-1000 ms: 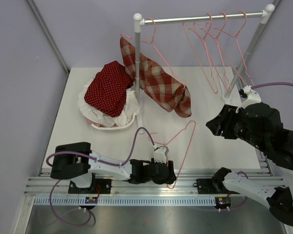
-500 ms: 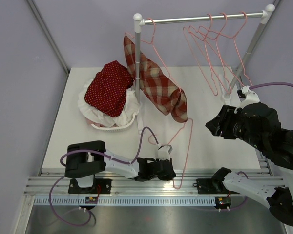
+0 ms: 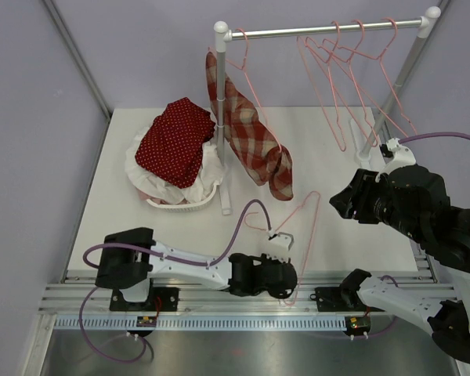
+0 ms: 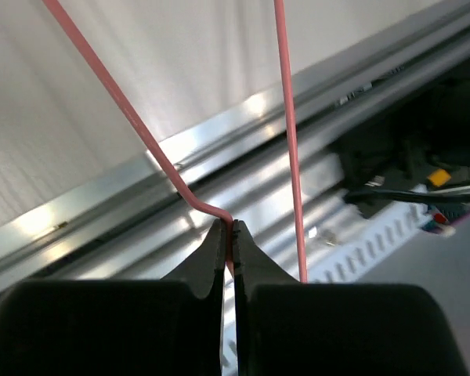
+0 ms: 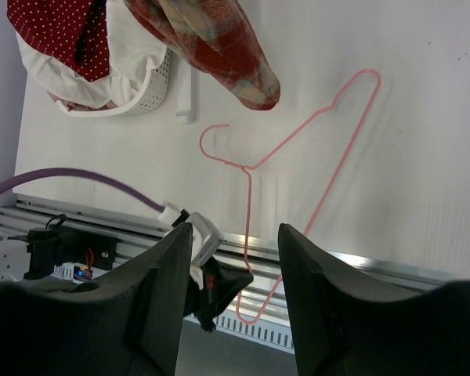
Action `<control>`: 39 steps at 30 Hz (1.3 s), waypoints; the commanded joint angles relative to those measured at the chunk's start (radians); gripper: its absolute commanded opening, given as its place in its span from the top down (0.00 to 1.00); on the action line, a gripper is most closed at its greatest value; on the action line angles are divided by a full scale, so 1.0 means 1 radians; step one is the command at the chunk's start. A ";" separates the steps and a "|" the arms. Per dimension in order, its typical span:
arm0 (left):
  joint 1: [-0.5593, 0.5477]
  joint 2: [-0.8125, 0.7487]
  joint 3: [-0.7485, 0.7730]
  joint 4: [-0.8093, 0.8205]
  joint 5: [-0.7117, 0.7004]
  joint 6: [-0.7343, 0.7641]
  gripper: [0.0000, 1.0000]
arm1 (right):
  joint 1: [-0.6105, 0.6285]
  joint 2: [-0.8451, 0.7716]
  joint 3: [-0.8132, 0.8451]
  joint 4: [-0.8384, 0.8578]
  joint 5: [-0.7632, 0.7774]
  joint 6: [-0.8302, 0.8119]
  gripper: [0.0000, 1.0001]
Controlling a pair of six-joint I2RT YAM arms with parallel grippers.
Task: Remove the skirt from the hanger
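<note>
The red plaid skirt [image 3: 251, 137] hangs by the rack's left post, with a pink hanger's wire running along its right edge; its lower end [image 5: 219, 39] dangles just above the table. A separate pink wire hanger [image 3: 316, 195] is held up off the table at its near end, reaching over the near edge. My left gripper [image 3: 292, 288] is shut on that hanger's wire [image 4: 211, 210] at the near end, the wire pinched between the closed tips of my left gripper [image 4: 228, 227]. My right gripper [image 3: 337, 205] hovers open above the table at the right. Through my right gripper [image 5: 235, 229] I see the hanger [image 5: 248, 196] below.
A white basket [image 3: 180, 205] holding a red dotted cloth [image 3: 172, 141] and white cloth stands left of the post. Several empty pink hangers [image 3: 352, 78] hang on the rail [image 3: 329, 30]. The rack's right post foot [image 3: 368, 153] and the aluminium rail [image 3: 219, 301] bound the table.
My left gripper has shut on the table hanger's wire and moved right along the near edge. The skirt has swung back toward the post, away from that hanger. The right arm held still.
</note>
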 commanded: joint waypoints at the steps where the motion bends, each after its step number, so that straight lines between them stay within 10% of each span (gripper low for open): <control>1: -0.057 -0.080 0.223 -0.382 -0.196 0.086 1.00 | 0.005 0.000 0.025 -0.078 0.018 -0.013 0.45; 13: -0.231 0.138 0.849 -1.332 -0.419 0.032 1.00 | 0.005 -0.015 0.059 -0.068 0.021 -0.020 0.45; 29: -0.266 0.273 1.245 -1.299 -0.653 0.490 1.00 | 0.005 0.067 0.181 -0.029 -0.025 -0.089 0.45; 39: -0.134 -0.011 1.144 -0.695 -0.630 1.095 1.00 | 0.005 0.159 0.330 -0.058 -0.019 -0.112 0.46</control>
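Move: The left gripper already pinches the fallen pink hanger low at the table's front edge. The open right gripper, which it is taken to, is about 11 cm ahead of it, 9 cm to its right and 30 cm above. The plaid skirt is some 33 cm ahead, 10 cm left and 17 cm up from the left hand. From the right hand, the fallen hanger's middle is level fore and aft, 9 cm left and 29 cm below; the empty hangers on the rail are roughly 25 cm ahead, 5 cm right, at about its height. Keeping its pinch on the pink hanger, the left hand hoists it some 30 cm towards the right gripper: up while easing slightly back, a brief check halfway, then up and forward. Its wrist swings about 55 degrees, bringing the fingers from steeply down to nearly level, forward and right. The right hand, fingers still open, rises about 6 cm. ##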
